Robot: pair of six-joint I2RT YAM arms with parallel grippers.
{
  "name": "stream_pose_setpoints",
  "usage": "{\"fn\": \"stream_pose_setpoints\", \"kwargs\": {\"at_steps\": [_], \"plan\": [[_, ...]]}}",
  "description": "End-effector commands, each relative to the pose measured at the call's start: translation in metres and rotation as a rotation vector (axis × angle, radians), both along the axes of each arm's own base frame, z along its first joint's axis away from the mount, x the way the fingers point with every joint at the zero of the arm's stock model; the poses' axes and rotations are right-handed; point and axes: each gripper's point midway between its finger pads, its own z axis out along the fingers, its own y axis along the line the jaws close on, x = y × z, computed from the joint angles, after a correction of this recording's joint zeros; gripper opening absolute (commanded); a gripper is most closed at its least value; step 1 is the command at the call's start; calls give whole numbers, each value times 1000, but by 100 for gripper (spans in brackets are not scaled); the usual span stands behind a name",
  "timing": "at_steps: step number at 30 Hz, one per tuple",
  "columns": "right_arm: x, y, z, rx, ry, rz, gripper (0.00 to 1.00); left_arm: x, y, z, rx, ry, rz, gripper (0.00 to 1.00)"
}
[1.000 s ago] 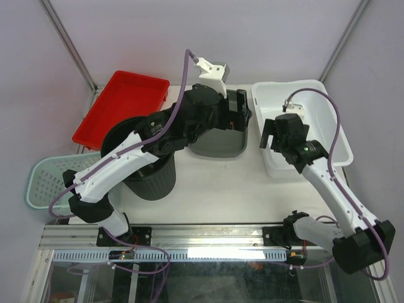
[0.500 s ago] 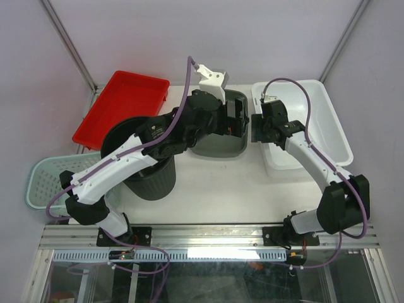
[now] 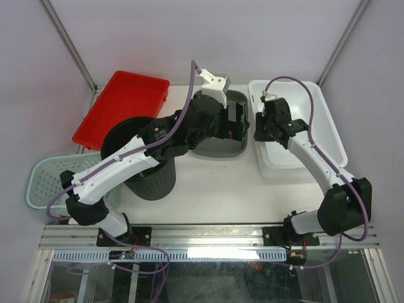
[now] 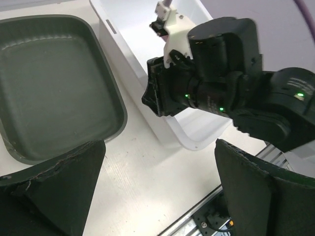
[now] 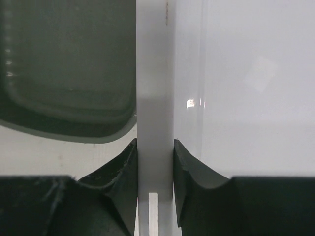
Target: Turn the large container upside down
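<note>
The large container (image 3: 315, 129) is a white rectangular bin standing open side up at the right of the table. My right gripper (image 3: 260, 134) is shut on its left rim (image 5: 155, 98). In the right wrist view the two black pads (image 5: 123, 169) press that white wall from either side, around my right gripper (image 5: 155, 162). My left gripper (image 3: 236, 120) hovers over the dark green tray (image 3: 218, 144), wide open and holding nothing. In the left wrist view my left gripper (image 4: 157, 191) frames bare table, with the white container (image 4: 138, 49) and the right wrist beyond.
The dark green tray (image 4: 49, 83) lies directly left of the white container, a narrow gap between them. A black bucket (image 3: 142, 173) stands under the left arm. A red tray (image 3: 120, 107) and a pale green basket (image 3: 44, 183) sit at the far left.
My right gripper swung left from over the container's inside to its left rim and closed on it. The container shifted slightly left. The left arm barely moved.
</note>
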Motion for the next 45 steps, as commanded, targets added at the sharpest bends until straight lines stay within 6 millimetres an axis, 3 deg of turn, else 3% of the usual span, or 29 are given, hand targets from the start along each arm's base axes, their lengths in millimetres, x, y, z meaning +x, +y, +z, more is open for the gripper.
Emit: {"fn": "stream_pose_setpoints", "kwargs": {"at_steps": [1,11,16,18,24,33,41,45], "plan": [[5,37,101,263,-219,70,0,-4,4,33,-109,-33,-13,99],[-27,53,200,549,-375,100,0,-7,8,41,-134,-39,-13,99],[-37,44,237,656,-459,53,0,-9,10,42,-141,-42,-16,99],[-37,34,241,667,-482,10,0,-9,9,41,-142,-39,-20,99],[-37,4,238,762,-506,-82,0,-11,9,40,-145,-33,-29,99],[-33,-49,223,1116,-449,-141,0,-13,7,37,-152,-24,-38,99],[-35,-93,197,1218,-414,-224,0,-13,0,32,-148,-14,-58,99],[-31,-110,174,1228,-380,-284,0,-13,-4,29,-146,-7,-66,99]]}}
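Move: In the right gripper's closed fingers is already the left rim of the large white container, whose middle lies about 11 cm to that hand's right, 2 cm farther out and 6 cm below. The grey tray's middle is some 10 cm left, 8 cm ahead and 12 cm below; the open left gripper hangs about 9 cm left, 10 cm back and 22 cm above. From the left hand, the container lies roughly 20 cm right, 14 cm ahead and 30 cm below. Keeping its pinch on the container's left rim, the right hand hauls that rim up some 17 cm, easing about 4 cm left and back at first. It then swings about 15 cm to the right at nearly level height, rolling some 70 degrees in all, left side up, to carry the rim over towards the container's right side. ##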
